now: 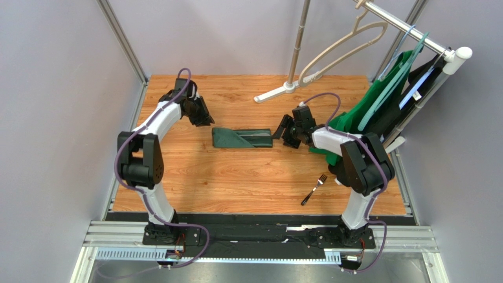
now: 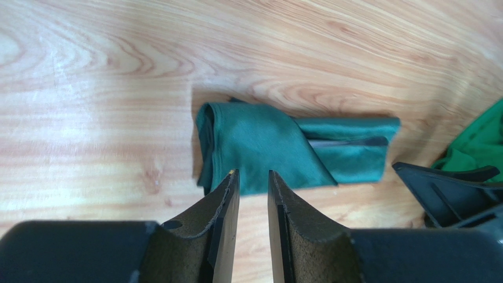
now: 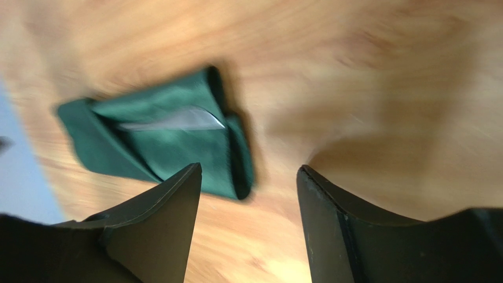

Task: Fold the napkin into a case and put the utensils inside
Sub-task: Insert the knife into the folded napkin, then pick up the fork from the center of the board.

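Note:
The dark green napkin lies folded as a narrow case (image 1: 242,138) in the middle of the wooden table, its diagonal flap showing (image 2: 277,147). A slim silver utensil (image 3: 177,121) lies tucked under the flap. A fork (image 1: 314,188) rests on the bare wood near the right arm's base. My left gripper (image 1: 205,119) hovers just off the case's left end, its jaws (image 2: 254,174) a narrow gap apart with nothing between them. At the case's right end my right gripper (image 1: 284,134) stands wide open and empty (image 3: 248,171).
A brighter green garment (image 1: 378,112) on a teal hanger hangs from a rack at the right rear, spilling onto the table. A beige hanger (image 1: 342,47) and the rack's white foot (image 1: 277,91) stand behind. Grey walls enclose the table.

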Motion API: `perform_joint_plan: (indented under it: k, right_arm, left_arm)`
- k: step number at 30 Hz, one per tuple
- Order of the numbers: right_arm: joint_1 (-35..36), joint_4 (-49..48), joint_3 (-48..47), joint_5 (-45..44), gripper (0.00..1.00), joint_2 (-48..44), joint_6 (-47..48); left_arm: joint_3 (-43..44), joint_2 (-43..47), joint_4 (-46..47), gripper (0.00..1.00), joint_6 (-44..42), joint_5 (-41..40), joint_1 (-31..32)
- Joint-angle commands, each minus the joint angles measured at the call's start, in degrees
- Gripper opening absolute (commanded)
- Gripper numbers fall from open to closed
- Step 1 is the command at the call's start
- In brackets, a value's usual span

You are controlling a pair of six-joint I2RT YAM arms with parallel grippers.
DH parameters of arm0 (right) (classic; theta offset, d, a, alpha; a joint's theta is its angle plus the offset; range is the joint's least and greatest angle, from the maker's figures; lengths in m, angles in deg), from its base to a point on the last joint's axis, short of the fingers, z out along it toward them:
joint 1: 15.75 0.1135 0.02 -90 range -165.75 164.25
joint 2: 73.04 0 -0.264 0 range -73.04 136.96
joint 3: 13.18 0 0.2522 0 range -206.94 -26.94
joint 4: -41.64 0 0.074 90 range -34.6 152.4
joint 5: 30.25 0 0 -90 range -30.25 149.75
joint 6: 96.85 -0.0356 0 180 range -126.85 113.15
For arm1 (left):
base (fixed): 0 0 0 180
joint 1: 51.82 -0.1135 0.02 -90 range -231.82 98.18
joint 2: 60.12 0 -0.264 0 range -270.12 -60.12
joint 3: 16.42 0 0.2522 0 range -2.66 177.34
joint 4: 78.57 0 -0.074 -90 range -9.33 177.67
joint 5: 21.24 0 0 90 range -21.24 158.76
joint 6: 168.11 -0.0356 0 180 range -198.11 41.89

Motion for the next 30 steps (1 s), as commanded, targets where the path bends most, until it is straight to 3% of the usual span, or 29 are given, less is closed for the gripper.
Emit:
perform_joint_plan:
  k: [1,2,4,10,15,16,21,30]
  right_arm:
    - [2.25,29.43,-5.74,-14.70,0.63,-10.08,18.44]
    - [3.05,38.53,-4.80,-18.77,0.63,-12.63,18.11]
    - [5.07,43.35,-1.55,-22.67,0.64,-21.65,15.32]
    - [3.93,57.68,9.00,-21.62,0.66,-31.11,-2.97]
    - [3.67,57.52,17.44,-26.17,0.65,-39.54,-12.82]
    - [3.58,53.87,20.06,-29.07,0.65,-40.51,-13.44]
    - [2.18,47.59,20.53,-33.22,0.62,-36.24,-11.52]
    - [2.17,37.57,21.40,-28.31,0.59,-28.84,-9.75]
  left_arm:
    - [-2.19,10.00,-1.33,0.33,-0.95,0.99,1.32]
    - [-4.02,13.50,-1.24,0.33,-1.13,1.08,3.24]
    - [-6.66,17.12,0.76,0.34,-0.78,1.86,5.88]
    - [-14.67,28.29,5.08,0.37,2.21,3.62,22.31]
    - [-16.08,32.17,5.17,0.38,1.95,2.75,34.08]
    - [-16.25,32.43,5.43,0.38,1.95,2.57,35.33]
    - [-17.92,32.96,6.32,0.38,1.95,4.24,37.97]
    - [-18.10,32.08,6.31,0.37,1.42,5.38,38.24]
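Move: The fork lies on the table some 20 cm back and 14 cm to the right of the right hand, 3 cm below it. From the same hand, the napkin's middle is about 16 cm left and 2 cm ahead, the knife inside it 11 cm left and 2 cm ahead, and the green shirt's hem 16 cm right and 4 cm back. For the left hand the fork is about 24 cm back, 41 cm right and 9 cm down. To the fork goes the open right hand, leaving the napkin's right end: back and right, roughly 20 cm and 17 cm, arching up about 6 cm and down again, slightly overshooting before easing forward, while its fingers swing steeper down and straddle the space right beside the fork's neck. The left hand, already clear of the napkin, withdraws some 23 cm back, 19 cm right and 10 cm up, turning about 40 degrees clockwise. ##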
